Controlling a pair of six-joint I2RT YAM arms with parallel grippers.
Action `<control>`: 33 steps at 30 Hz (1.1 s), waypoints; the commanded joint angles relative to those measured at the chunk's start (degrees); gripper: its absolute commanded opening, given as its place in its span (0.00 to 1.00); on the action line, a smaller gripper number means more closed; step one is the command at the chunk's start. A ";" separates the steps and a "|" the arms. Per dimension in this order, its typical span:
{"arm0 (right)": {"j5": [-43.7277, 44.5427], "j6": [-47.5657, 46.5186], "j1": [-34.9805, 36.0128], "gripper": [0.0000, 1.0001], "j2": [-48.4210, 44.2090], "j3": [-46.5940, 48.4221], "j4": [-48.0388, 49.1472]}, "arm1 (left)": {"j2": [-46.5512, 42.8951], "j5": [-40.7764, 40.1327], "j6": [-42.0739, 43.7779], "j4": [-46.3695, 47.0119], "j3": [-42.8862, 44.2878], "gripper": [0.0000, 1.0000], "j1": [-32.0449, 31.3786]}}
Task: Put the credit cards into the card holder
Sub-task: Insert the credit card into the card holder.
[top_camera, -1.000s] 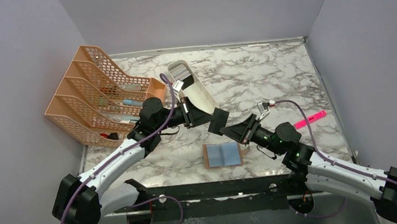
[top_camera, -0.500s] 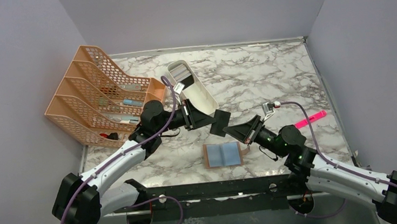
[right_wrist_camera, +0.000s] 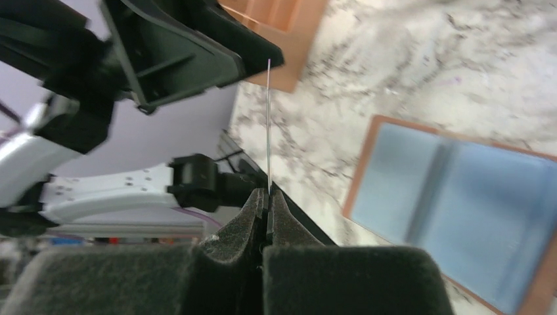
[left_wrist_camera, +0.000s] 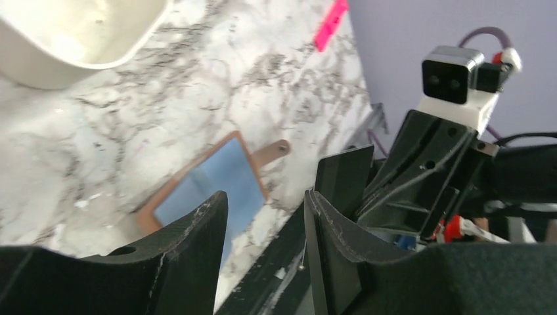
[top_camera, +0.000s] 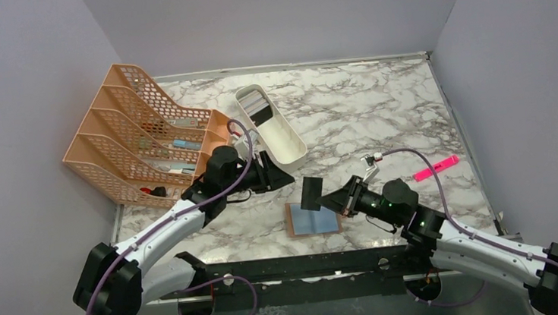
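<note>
A black credit card [top_camera: 312, 193] hangs upright over the table, and my right gripper [top_camera: 327, 200] is shut on its right edge. In the right wrist view this card [right_wrist_camera: 268, 125] shows edge-on as a thin line rising from the closed fingertips [right_wrist_camera: 261, 199]. My left gripper [top_camera: 287, 178] stands open just left of the card, apart from it, with nothing between its fingers [left_wrist_camera: 197, 243]. The card holder [top_camera: 313, 218] lies open and flat below the card, tan-edged with blue pockets [left_wrist_camera: 217, 184]. More credit cards [top_camera: 254, 101] sit in the far end of the white tray.
The white oblong tray [top_camera: 283, 136] lies behind the left gripper. An orange mesh file rack [top_camera: 134, 143] stands at the left wall. A pink highlighter [top_camera: 437, 167] lies on the marble at the right. Grey walls close three sides.
The left gripper let go of the black card and moved down. The right gripper shut on the card and carried it down toward the open card holder.
</note>
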 commanded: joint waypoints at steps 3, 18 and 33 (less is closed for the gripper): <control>-3.03 -5.79 0.22 0.01 6.36 0.15 -7.06 | 3.21 -6.34 5.58 -3.10 -3.50 0.49 -0.52; -0.87 -9.35 -0.34 0.01 15.65 0.81 -8.10 | 13.53 -5.79 4.00 6.68 -9.16 0.48 -4.86; -4.26 -8.75 -4.23 0.01 14.91 -2.42 -4.38 | 14.77 -6.26 3.91 7.18 -9.61 0.10 -6.07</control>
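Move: The open card holder lies flat, its middle about 6 cm back, 6 cm to the right and 14 cm below the left hand. The black card pinched in the right fingers sits some 4 cm back and 4 cm right of the left hand, at about its height; the white tray is about 20 cm ahead of that hand, 3 cm left and 14 cm lower. From the right hand the holder's middle is 1 cm back, 1 cm left and 15 cm down. The left hand drops about 13 cm and draws back some 3 cm to the holder's left edge, near its far corner, tipping its fingers down, then closes its half-open fingers to pinch that edge. Alongside it the right hand keeps its grip on the black card and lowers it about 11 cm towards the middle of the open holder, fingers tipping down some 25 degrees, and near the bottom eases about a centimetre forward and slightly right. ##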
